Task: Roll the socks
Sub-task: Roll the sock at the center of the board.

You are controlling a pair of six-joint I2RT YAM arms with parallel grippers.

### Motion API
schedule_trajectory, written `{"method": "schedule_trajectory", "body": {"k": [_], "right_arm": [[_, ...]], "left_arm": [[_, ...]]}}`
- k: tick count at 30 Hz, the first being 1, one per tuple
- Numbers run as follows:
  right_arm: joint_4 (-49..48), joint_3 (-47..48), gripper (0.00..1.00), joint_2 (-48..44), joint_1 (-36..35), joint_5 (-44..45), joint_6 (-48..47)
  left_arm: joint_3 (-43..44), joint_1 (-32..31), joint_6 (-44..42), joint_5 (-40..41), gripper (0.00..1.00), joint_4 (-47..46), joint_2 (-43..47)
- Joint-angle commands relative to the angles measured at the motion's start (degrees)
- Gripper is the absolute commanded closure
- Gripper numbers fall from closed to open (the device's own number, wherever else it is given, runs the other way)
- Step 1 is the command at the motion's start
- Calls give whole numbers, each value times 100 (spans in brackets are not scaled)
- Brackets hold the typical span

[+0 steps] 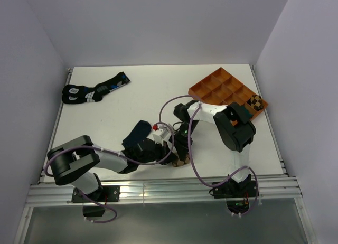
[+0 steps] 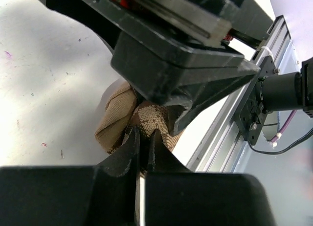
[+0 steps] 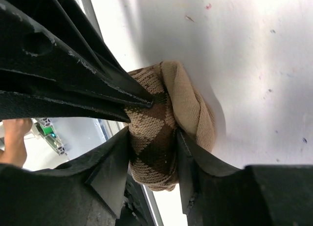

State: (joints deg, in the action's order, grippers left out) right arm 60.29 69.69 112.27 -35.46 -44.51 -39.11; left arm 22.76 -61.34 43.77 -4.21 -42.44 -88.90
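Observation:
The tan sock with dark-brown argyle diamonds (image 1: 182,160) is a rolled bundle near the table's front edge, between both arms. In the right wrist view my right gripper (image 3: 153,133) has a finger pressed on each side of the sock bundle (image 3: 188,99). My left gripper (image 2: 144,133) is shut, its tips pinching the sock's patterned edge (image 2: 115,116). From above, the left gripper (image 1: 173,152) and right gripper (image 1: 182,150) meet over the bundle and hide most of it. A dark navy shape (image 1: 137,134), seemingly the other sock, lies just behind the left arm.
A pair of black socks with blue and white markings (image 1: 95,91) lies at the far left. An orange compartment tray (image 1: 222,88) stands at the far right, with a rolled argyle bundle (image 1: 256,102) in one cell. The metal rail (image 1: 158,188) runs along the front edge, close to the sock.

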Motion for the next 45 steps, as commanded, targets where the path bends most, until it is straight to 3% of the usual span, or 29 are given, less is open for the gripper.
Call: {"method": "schedule_trajectory", "body": {"k": [1, 10, 25, 35, 45], "right_arm": [[-887, -175, 51, -73, 57, 777, -52], [-1081, -324, 38, -697, 268, 663, -44], [-1537, -772, 37, -2182, 1138, 680, -52], [-2249, -2300, 36, -4465, 1314, 1207, -746], [-2452, -3567, 31, -6049, 1226, 1410, -1862]], "left_arm": [[61, -18, 26, 8, 100, 455, -320], [360, -1, 132, -115, 100, 754, -804], [562, 404, 290, -624, 100, 1079, -1059], [975, 562, 290, -950, 100, 1457, -1419], [1459, 641, 246, -1214, 100, 1853, -1630]]}}
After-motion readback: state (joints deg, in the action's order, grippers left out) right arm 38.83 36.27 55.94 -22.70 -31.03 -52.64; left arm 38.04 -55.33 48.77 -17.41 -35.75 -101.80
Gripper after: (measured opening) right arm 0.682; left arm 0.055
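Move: The rolled sock is pinched at my left fingertips, its middle about 3 cm to the right of my left hand, level fore and aft and about 1 cm lower. It also sits between my right fingers, roughly 1 cm left of that hand and 1 cm below. The dark sock lies some 12 cm ahead and 17 cm left of my left hand; from my right hand, the tray's middle is about 27 cm ahead and 20 cm right. With my left fingers still shut on the roll, I draw it about 5 cm rightward and forward, barely off the same height. My right fingers open wider and come free of the sock; that hand swings forward, up and right, then curls back and sinks a little, ending about 9 cm right with its wrist turned some 50 degrees so the fingers point down. ##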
